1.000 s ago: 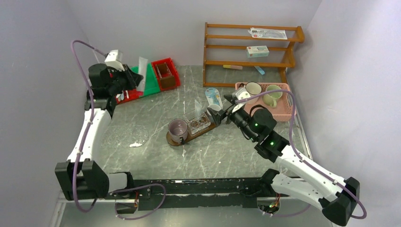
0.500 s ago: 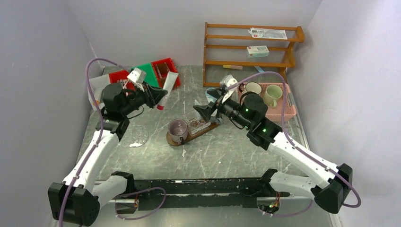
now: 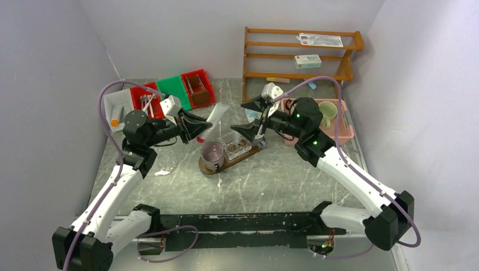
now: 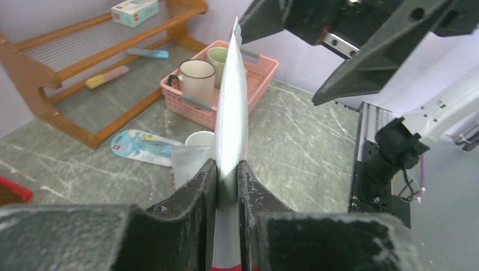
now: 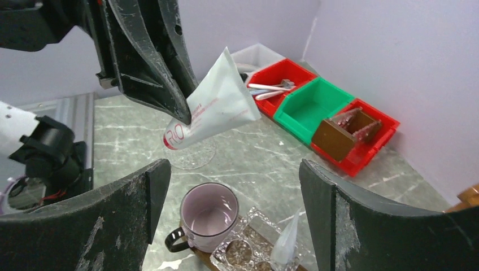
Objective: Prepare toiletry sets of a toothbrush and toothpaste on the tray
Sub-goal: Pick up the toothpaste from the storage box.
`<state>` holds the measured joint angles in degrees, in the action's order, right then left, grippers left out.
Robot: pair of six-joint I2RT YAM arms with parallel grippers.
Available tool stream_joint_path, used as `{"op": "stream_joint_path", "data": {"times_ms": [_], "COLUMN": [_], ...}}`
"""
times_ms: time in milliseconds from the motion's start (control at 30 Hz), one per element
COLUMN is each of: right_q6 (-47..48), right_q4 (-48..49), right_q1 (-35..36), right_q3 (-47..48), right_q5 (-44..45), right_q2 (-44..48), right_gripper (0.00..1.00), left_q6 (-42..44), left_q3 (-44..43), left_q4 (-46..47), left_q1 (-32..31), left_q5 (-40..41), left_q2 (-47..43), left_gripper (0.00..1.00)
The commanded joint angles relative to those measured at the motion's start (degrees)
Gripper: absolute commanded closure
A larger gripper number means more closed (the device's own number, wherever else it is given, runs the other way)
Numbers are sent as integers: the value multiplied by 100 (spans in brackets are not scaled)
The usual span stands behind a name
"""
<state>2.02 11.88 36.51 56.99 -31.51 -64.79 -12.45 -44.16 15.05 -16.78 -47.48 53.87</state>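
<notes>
My left gripper (image 3: 197, 125) is shut on a white toothpaste tube (image 3: 212, 119) with a red band at its cap end, held in the air near the tray's mug end. In the left wrist view the tube (image 4: 231, 101) rises edge-on from between the closed fingers. The dark brown tray (image 3: 226, 162) carries a purple mug (image 3: 213, 153) at its near end and a clear glass holder (image 3: 237, 148). My right gripper (image 3: 250, 118) hangs open above the tray's far end, and its view looks down on the mug (image 5: 208, 217) and the tube (image 5: 214, 110). Slim white toothbrushes (image 5: 270, 87) lie in a red bin.
Red and green bins (image 3: 172, 87) and a white bin (image 3: 116, 104) sit at the back left. A wooden rack (image 3: 299, 56) stands at the back, a pink basket (image 3: 339, 132) with mugs to its right. A clear glass saucer (image 3: 164, 161) lies left of the tray.
My left arm has carried the tube from the bins at the back left over towards the tray. My right arm has lifted and swung back over the tray's far end, jaws still open.
</notes>
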Motion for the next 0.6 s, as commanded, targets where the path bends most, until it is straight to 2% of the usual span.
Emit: {"op": "stream_joint_path", "data": {"times_ms": [0,333,567], "right_q6": [-31,65,66], "right_q4": [225,125,4], "right_q1": [-104,-104,-109], "right_q3": [289,810,971], "right_q5": [-1067,-2010,-2431], "right_q2": [-264,-815,-1001], "right_gripper": [13,22,36], "left_q6": [79,244,251], "left_q3": [-3,30,39], "left_q4": [570,435,457], "left_q1": [-145,-333,-359], "left_q5": [-645,-896,-1100], "left_q2": [-81,-79,-43], "left_gripper": [91,91,91]}}
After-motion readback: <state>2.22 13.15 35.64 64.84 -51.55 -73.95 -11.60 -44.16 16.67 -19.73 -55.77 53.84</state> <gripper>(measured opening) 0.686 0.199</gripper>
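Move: The toothpaste is held upward and outward in the left hand's shut fingers; the right gripper's open mouth lies about 10 cm to that hand's right, 1 cm ahead and 2 cm higher. From the right hand the tube's middle is some 7 cm left, 1 cm ahead and 1 cm lower. Some 28 cm below the right hand stand the purple mug, 9 cm left and 2 cm back, the clear holder, 1 cm left and 2 cm ahead, and the white mug, 5 cm right and 6 cm ahead. The right hand reaches about 3 cm to its left and 2 cm back towards the toothpaste's free tail, its wrist swinging nearly 20 degrees counter-clockwise while its wide-open fingers begin closing but stay well apart around the tail. The left hand keeps its pinch near the cap end and carries the tube about 3.5 cm back and 2 cm right to meet it, turning some 10 degrees clockwise and slowing down, with no grip by the right fingers yet. ##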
